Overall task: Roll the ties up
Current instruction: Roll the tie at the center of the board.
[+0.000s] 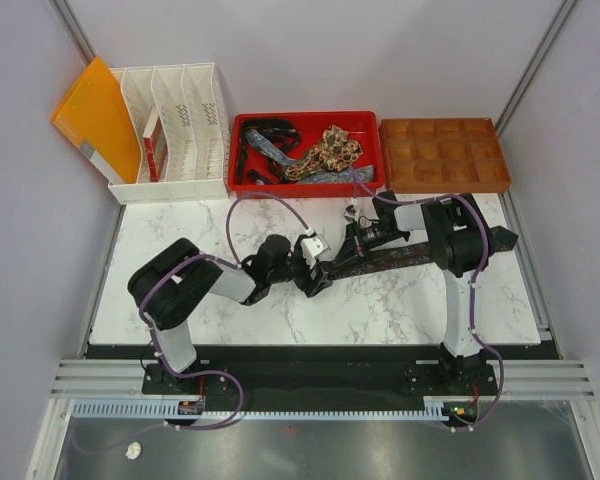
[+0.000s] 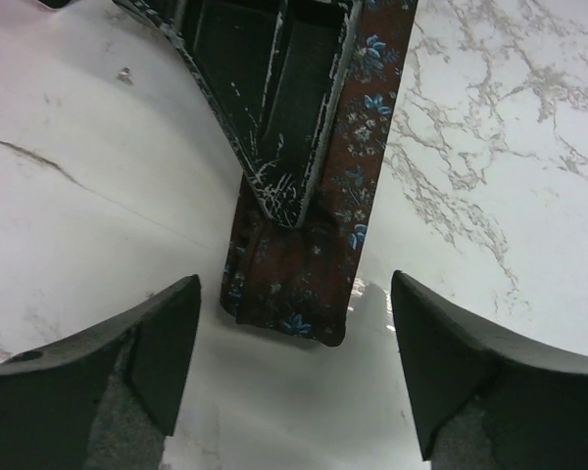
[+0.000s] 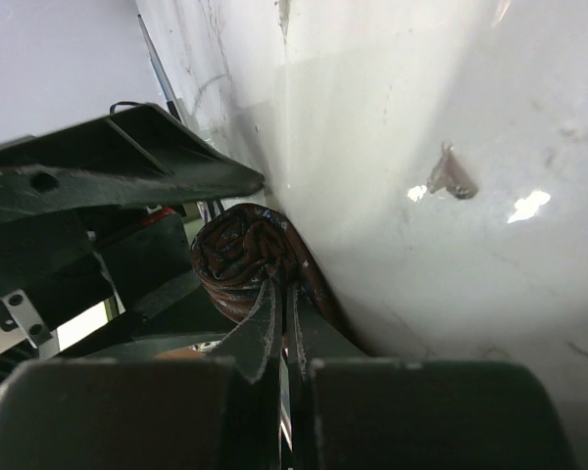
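A dark brown tie (image 1: pixel 400 256) with small blue flowers lies stretched across the marble table (image 1: pixel 203 331). My right gripper (image 1: pixel 338 258) is shut on its left end, where the fabric is wound into a small roll (image 3: pixel 243 257) round the closed fingertips (image 3: pixel 270 311). In the left wrist view the folded tie end (image 2: pixel 292 294) lies just ahead of my left gripper (image 2: pixel 294 362), which stands open and empty, its fingers (image 2: pixel 167 338) low over the table and apart from the cloth. More ties (image 1: pixel 325 155) lie heaped in the red tray (image 1: pixel 372 150).
A white slotted organizer (image 1: pixel 175 125) and an orange folder (image 1: pixel 98 115) stand at the back left. A brown compartment tray (image 1: pixel 442 153) sits at the back right. Purple cables (image 1: pixel 270 200) loop above the table between the arms.
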Action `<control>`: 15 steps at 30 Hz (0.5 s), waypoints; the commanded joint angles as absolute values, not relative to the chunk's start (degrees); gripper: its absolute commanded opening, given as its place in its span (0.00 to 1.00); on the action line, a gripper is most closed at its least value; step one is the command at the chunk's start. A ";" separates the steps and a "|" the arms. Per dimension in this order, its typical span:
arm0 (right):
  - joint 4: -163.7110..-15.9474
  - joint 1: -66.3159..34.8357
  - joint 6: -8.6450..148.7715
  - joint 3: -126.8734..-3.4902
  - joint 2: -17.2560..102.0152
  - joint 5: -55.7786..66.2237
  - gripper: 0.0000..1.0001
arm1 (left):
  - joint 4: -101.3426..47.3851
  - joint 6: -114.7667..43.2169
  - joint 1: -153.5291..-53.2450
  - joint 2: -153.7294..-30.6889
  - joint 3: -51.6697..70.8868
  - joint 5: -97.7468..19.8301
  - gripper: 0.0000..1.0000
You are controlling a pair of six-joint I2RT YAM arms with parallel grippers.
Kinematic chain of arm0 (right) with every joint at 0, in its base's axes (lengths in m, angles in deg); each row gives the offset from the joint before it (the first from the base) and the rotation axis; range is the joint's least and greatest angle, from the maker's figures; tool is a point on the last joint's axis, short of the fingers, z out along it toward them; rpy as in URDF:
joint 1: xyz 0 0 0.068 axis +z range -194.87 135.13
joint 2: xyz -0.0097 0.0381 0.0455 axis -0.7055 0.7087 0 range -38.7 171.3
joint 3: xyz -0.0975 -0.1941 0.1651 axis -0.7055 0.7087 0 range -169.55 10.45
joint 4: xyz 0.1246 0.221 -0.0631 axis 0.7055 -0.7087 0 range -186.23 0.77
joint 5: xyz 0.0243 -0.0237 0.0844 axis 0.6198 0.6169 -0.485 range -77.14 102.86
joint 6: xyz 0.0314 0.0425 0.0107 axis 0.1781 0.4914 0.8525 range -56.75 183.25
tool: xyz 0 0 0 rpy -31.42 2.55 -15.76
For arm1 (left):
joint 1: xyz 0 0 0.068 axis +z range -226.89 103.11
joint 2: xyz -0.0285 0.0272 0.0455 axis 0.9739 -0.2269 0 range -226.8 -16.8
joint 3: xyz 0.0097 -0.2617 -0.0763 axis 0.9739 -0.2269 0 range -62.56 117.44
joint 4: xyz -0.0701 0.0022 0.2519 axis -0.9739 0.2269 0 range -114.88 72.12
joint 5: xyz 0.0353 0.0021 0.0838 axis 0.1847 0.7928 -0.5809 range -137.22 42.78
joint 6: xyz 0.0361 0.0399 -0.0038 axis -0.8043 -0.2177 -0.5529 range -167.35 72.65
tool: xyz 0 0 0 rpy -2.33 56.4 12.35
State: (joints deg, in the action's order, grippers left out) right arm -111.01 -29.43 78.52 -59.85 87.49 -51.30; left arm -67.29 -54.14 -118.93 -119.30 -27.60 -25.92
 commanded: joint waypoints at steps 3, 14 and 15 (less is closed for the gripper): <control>-112.18 -29.31 73.71 -57.75 90.76 -41.19 0.00 | -65.94 -58.25 -120.39 -120.78 -24.95 -26.30 0.70; -109.11 -29.40 76.08 -58.37 90.94 -41.45 0.00 | -34.04 -64.57 -121.54 -122.89 -7.99 -29.73 0.19; -108.75 -29.31 77.12 -58.45 90.76 -41.54 0.02 | -28.88 -65.54 -121.45 -122.97 -6.85 -29.73 0.18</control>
State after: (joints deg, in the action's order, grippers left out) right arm -111.01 -30.36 78.25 -59.83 87.60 -51.60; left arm -42.81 -59.87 -120.85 -121.42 -12.89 -28.24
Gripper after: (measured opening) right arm 0.010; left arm 0.266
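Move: Just past the left hand's open fingertips lies the tie's rolled-up end, about 3 cm to the right, 1 cm ahead and 1 cm lower. The tie's flat strip runs off to the right, its middle some 24 cm right and 3 cm ahead of the left hand; the red bin is centred about 26 cm ahead and 4 cm left. For the right hand, fingers shut and resting on the roll, its middle is about 2 cm left and level fore and aft. Closing on the rolled end from its left side, the left hand eases about 1.5 cm right and, after a slight dip and draw back, 1 cm forward, its fingers tipping some 10 degrees steeper downward as they go from nearly wide open to pinching the roll. The right hand keeps its shut fingertips against the roll, shifting only half a centimetre right at the end. ##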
